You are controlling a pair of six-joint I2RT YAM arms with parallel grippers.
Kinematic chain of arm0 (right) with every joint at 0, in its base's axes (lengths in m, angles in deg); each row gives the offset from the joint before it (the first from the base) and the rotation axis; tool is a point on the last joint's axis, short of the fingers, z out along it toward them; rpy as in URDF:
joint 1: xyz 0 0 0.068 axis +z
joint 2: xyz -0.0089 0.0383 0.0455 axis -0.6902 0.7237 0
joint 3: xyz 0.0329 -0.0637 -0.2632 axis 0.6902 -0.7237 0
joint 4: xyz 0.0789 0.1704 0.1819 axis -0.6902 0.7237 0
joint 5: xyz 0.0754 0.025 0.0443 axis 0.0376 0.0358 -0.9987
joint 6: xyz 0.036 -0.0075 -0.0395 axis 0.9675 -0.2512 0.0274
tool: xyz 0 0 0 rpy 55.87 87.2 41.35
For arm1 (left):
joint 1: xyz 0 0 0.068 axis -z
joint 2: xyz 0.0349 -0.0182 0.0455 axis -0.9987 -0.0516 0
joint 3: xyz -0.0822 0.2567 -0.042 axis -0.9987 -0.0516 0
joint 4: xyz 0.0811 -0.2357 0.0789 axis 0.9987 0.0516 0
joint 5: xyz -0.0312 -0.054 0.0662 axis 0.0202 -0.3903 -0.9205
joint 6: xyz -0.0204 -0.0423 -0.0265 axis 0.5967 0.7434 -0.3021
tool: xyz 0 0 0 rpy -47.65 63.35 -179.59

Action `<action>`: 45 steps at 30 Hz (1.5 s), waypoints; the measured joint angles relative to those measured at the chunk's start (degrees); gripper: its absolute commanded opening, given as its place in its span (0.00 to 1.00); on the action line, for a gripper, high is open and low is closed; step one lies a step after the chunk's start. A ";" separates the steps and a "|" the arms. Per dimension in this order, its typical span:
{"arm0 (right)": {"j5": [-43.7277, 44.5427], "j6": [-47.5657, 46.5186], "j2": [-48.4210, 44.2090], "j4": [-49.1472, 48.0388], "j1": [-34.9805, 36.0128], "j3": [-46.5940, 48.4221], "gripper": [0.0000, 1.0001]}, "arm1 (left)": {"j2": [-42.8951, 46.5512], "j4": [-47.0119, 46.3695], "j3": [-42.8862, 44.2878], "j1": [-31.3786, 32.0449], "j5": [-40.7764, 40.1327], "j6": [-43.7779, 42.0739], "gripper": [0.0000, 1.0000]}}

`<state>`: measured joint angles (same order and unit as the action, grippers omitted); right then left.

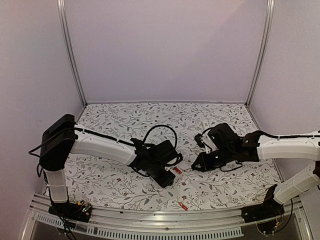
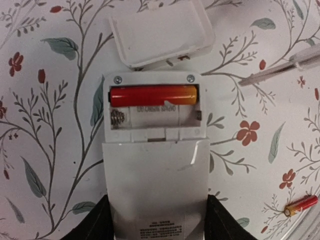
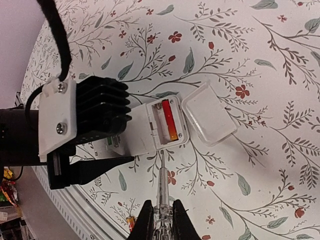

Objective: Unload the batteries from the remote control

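My left gripper is shut on the white remote control, its black fingers pressed against both long sides. The battery bay is open. One red-orange battery lies in the upper slot, and the slot below it is empty. My right gripper is shut on a clear-handled screwdriver. Its tip hovers above the cloth just short of the remote's long side, by the battery bay. Another orange-red battery lies loose on the table near the front edge.
The detached white battery cover lies just beyond the remote's open end. A metal rail runs along the table's front edge, close to the loose battery. The two grippers face each other mid-table.
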<state>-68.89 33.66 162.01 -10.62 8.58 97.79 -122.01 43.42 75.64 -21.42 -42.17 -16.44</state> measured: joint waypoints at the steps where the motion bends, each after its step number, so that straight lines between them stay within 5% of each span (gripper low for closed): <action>1: 0.63 -0.13 1.20 0.50 0.33 0.46 0.00 | -0.13 0.35 0.31 0.24 -0.52 0.26 0.26; 38: 3.85 -6.71 13.00 0.17 1.68 6.25 0.00 | -0.24 0.26 0.31 1.03 -2.34 -0.28 0.23; 45: -4.68 -4.63 12.37 -12.44 -3.67 -0.92 0.00 | 0.83 -2.69 -1.99 0.96 -2.01 -0.79 0.23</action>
<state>-73.56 29.03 174.38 -23.05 4.91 96.87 -121.18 40.73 73.65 -20.46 -44.19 -17.22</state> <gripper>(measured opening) 0.096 0.546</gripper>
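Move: The battery in the remote lies about 3 cm ahead of the right hand, 6 cm to its left and 8 cm below; that hand already holds the screwdriver. The loose battery is some 11 cm back and 4 cm left of the right hand, the battery cover about 6 cm ahead and 4 cm left, both near 9 cm down. From the left hand, still gripping the remote, the remaining battery lies some 6 cm ahead and 4 cm right, at about its height. The remaining battery is approached by the screwdriver in the right hand, which sinks about 4.5 cm while easing forward and left, bringing the tip against the battery's far side, by the bay's end wall. The shaft steepens some 10 degrees, then tilts back as the hand pushes a further centimetre forward, seemingly levering. The left hand holds the remote still. ##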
